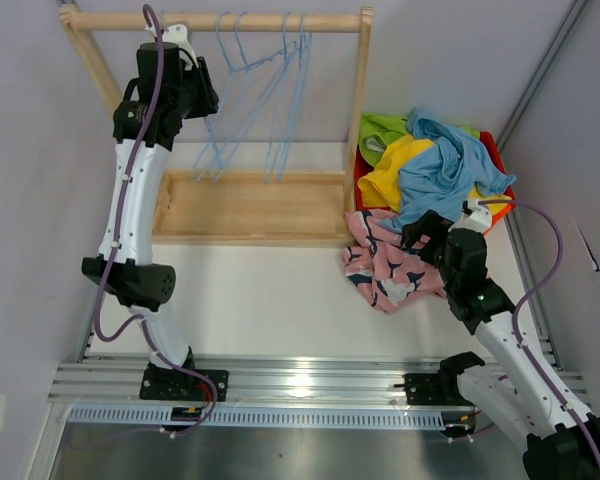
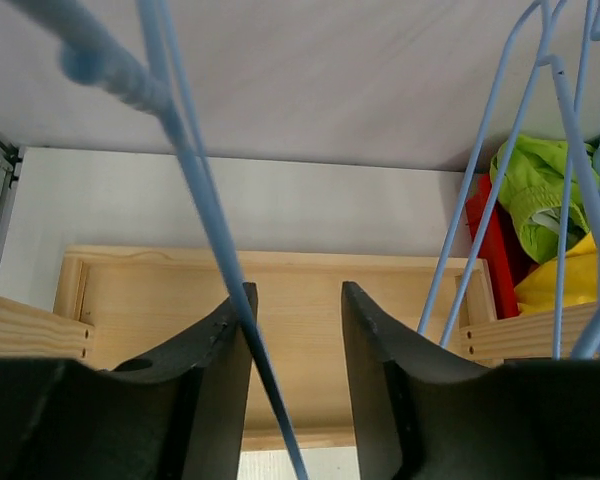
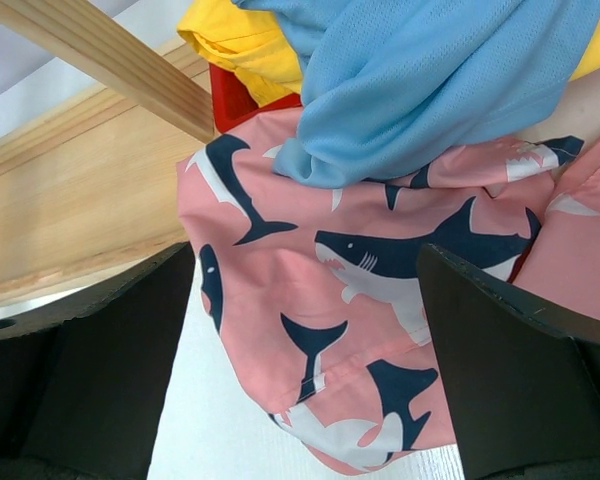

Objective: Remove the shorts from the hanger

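Observation:
The shorts lie in a heap right of the rack. The pink pair with navy sharks [image 1: 385, 265] [image 3: 310, 300] is in front, with light blue [image 1: 450, 170] [image 3: 420, 80], yellow [image 1: 390, 175] [image 3: 240, 40] and lime green [image 1: 385, 130] [image 2: 535, 190] behind it. The rim of a red bin [image 1: 495, 160] shows at the far right. Several bare light-blue wire hangers [image 1: 270, 90] hang on the rail. My left gripper [image 1: 185, 75] [image 2: 298, 290] is up at the rail's left end, open. One hanger wire [image 2: 195, 180] rests against its left finger. My right gripper [image 1: 420, 232] [image 3: 305, 255] hangs open just above the pink shorts.
The wooden rack has a top rail [image 1: 110, 20], a flat base tray [image 1: 250, 205] and a right post [image 1: 358, 110] next to the heap. More hanger wires [image 2: 500, 170] hang right of my left fingers. Grey walls close in on both sides.

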### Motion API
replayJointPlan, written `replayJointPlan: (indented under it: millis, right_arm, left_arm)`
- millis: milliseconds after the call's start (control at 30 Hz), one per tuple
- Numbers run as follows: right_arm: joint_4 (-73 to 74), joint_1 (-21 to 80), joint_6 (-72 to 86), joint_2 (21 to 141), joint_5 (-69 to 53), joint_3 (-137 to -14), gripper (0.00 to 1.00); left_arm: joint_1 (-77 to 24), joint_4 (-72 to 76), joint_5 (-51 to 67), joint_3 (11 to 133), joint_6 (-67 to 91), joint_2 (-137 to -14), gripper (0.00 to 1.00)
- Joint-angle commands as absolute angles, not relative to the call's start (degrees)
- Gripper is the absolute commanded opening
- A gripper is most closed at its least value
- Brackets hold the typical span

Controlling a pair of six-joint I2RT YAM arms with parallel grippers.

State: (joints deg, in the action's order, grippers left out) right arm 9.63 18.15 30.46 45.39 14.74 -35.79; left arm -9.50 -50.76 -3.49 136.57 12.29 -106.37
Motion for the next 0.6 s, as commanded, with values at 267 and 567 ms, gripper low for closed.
replayJointPlan:
  millis: [267,567]
  right_arm:
    - [13.9,18.7,30.7,41.0,14.9,-38.1,0.99]
    - [21.4,19.2,28.0,37.2,14.0,-46.9,0.99]
  left_arm:
    - [-9.2,-50.4,-6.8,123.3,11.4,-92.5,0.71]
    - [-13.5,-54.7,-9.0,113.0,10.2,-77.5,0.99]
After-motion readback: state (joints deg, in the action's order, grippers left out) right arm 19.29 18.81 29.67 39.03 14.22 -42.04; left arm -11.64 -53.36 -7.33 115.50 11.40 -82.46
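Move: The hanger just hung on the rail is at the left gripper: its near side runs through the half-open fingers and its middle lies some 3 cm ahead and 3 above. The rail is about 6 cm ahead and 10 above, the next hanger 3 ahead, 5 right and 3 up. From the right hand, that hanger is roughly 22 cm ahead, 45 left and 24 up; the blue shorts lie some 18 cm ahead, 7 right and 12 down. Finish spreading the left fingers wide around the hanger and back the gripper out towards the base, about 12 cm in all, dipping some 3 cm first and then climbing about 5, so it leaves the hanger and rail behind. Meanwhile ease the empty, open right hand back a little and lift it about 4 cm, away from the blue shorts. ##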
